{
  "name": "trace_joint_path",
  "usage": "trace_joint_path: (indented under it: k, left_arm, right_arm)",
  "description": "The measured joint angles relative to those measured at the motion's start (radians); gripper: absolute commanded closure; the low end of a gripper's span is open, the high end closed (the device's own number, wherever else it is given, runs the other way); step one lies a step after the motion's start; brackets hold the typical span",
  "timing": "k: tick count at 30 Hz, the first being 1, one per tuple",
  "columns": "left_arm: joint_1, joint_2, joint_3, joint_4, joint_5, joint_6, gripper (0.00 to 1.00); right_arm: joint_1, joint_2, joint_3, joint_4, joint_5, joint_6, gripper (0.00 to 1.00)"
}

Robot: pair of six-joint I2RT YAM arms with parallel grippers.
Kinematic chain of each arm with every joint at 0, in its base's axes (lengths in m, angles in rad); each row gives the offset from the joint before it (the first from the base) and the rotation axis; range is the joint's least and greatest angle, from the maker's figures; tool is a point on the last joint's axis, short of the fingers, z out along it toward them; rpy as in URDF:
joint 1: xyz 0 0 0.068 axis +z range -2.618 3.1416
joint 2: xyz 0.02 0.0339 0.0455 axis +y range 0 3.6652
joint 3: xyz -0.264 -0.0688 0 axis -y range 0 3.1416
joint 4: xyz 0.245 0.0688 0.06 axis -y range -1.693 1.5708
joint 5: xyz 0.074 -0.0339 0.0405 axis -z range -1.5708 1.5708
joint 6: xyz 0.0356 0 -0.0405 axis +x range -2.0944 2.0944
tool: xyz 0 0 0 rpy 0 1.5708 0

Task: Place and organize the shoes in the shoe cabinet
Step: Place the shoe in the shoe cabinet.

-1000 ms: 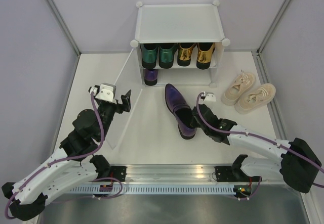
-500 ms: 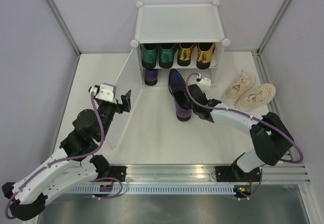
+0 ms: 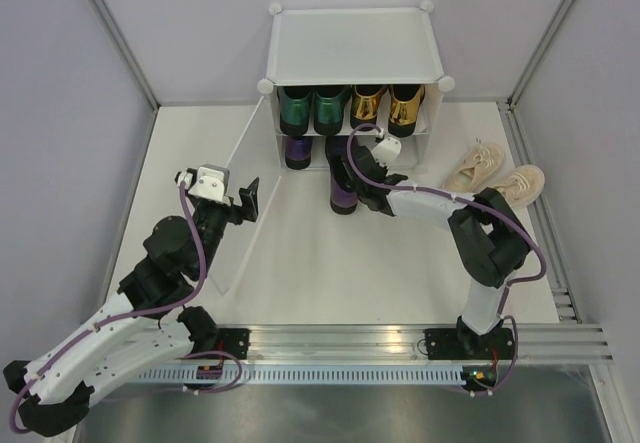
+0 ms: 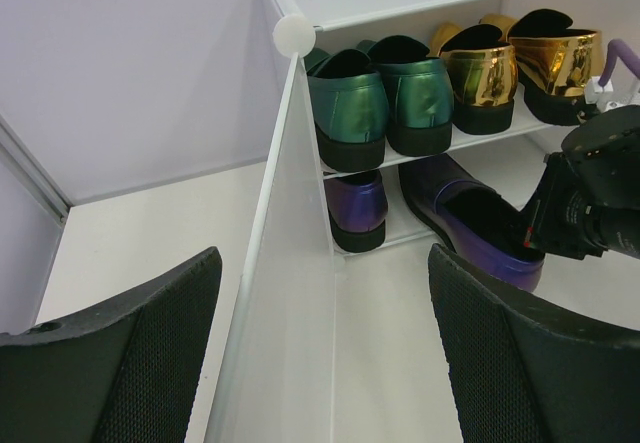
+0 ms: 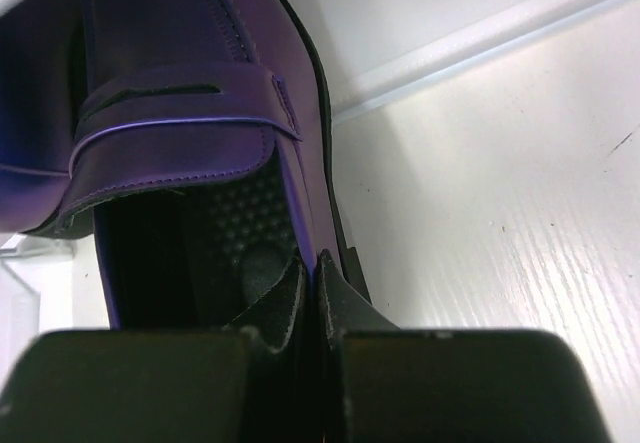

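Observation:
The white shoe cabinet [image 3: 355, 43] stands at the back with its frosted door [image 3: 232, 213] swung open to the left. Green loafers [image 3: 313, 108] and gold loafers [image 3: 387, 106] fill the upper shelf. One purple shoe [image 3: 297, 150] sits on the lower shelf. My right gripper [image 5: 312, 273] is shut on the side wall of the other purple shoe [image 3: 342, 178], whose toe points into the lower shelf beside its mate. My left gripper [image 4: 322, 263] is open, its fingers either side of the door [image 4: 290, 263] without touching it. The beige sneakers [image 3: 495, 181] lie on the table to the cabinet's right.
Grey walls close the table on the left, back and right. A metal rail [image 3: 330, 348] runs along the near edge between the arm bases. The right arm's cable [image 3: 352, 148] loops in front of the lower shelf.
My right arm has carried the purple shoe from mid-table back to the cabinet and turned its toe into the lower shelf. The left arm has stayed still.

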Motion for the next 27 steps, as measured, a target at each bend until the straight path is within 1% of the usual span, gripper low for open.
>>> trace_joint_path:
  k: [7,10,13,14,16,17,19,20,21,23,27]
  left_arm:
    - [0.000,0.000,0.000,0.000,0.001,0.000,0.13]
    - [-0.001,0.000,0.000,0.000,0.002,0.000,0.13]
    - [-0.003,0.001,0.000,0.000,0.002,0.000,0.13]
    - [-0.003,0.001,0.000,0.000,0.003,0.000,0.13]
    - [-0.003,0.002,0.000,0.000,0.003,0.000,0.13]
    - [-0.003,0.002,0.000,0.000,0.003,0.000,0.13]
    - [-0.003,0.002,0.000,0.000,0.003,0.000,0.13]
    - [-0.003,0.002,0.000,0.000,0.003,0.000,0.13]
    - [-0.003,0.002,0.000,0.000,0.003,0.000,0.13]
    - [-0.003,0.002,0.000,0.000,0.003,0.000,0.13]
    - [-0.005,0.002,0.000,0.000,0.003,0.000,0.13]
  right_arm:
    - [0.004,0.061,0.039,0.021,0.027,0.022,0.99]
    - [-0.001,0.091,0.067,0.056,0.027,0.024,0.99]
    - [-0.004,0.112,0.090,0.067,0.034,0.026,0.91]
    - [-0.006,0.119,0.100,0.066,0.034,0.026,0.85]
    - [-0.011,0.134,0.121,0.068,0.034,0.027,0.76]
    - [-0.014,0.140,0.131,0.074,0.035,0.029,0.65]
    - [-0.021,0.142,0.143,0.097,0.035,0.033,0.55]
    - [-0.025,0.142,0.148,0.111,0.034,0.030,0.44]
    - [-0.027,0.142,0.153,0.120,0.033,0.031,0.40]
    - [-0.031,0.141,0.156,0.139,0.032,0.024,0.33]
    - [-0.034,0.131,0.149,0.159,0.024,0.021,0.31]
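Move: The right gripper still pinches the right side wall of the purple shoe, whose toe already reaches into the cabinet. Its free place on the lower shelf centres about 13 cm ahead of that hand, 5 left and 3 below; the seated purple shoe is about 12 ahead, 13 left. Above stand the right green shoe, some 12 ahead and 5 left, and the left gold shoe, 12 ahead and 3 right, both about 12 up. From the left hand, the free place lies roughly 30 ahead, 20 right, 28 below. Slide the pinched purple shoe forward into the lower shelf with the right gripper, about 3 cm, drifting slightly left towards the seated purple shoe after a small dip at the start. Then open the fingers wide to let go of its side wall while carrying on forward another 2 to 3 cm, rising some 3 cm, and tipping the fingers up roughly 10 degrees. ##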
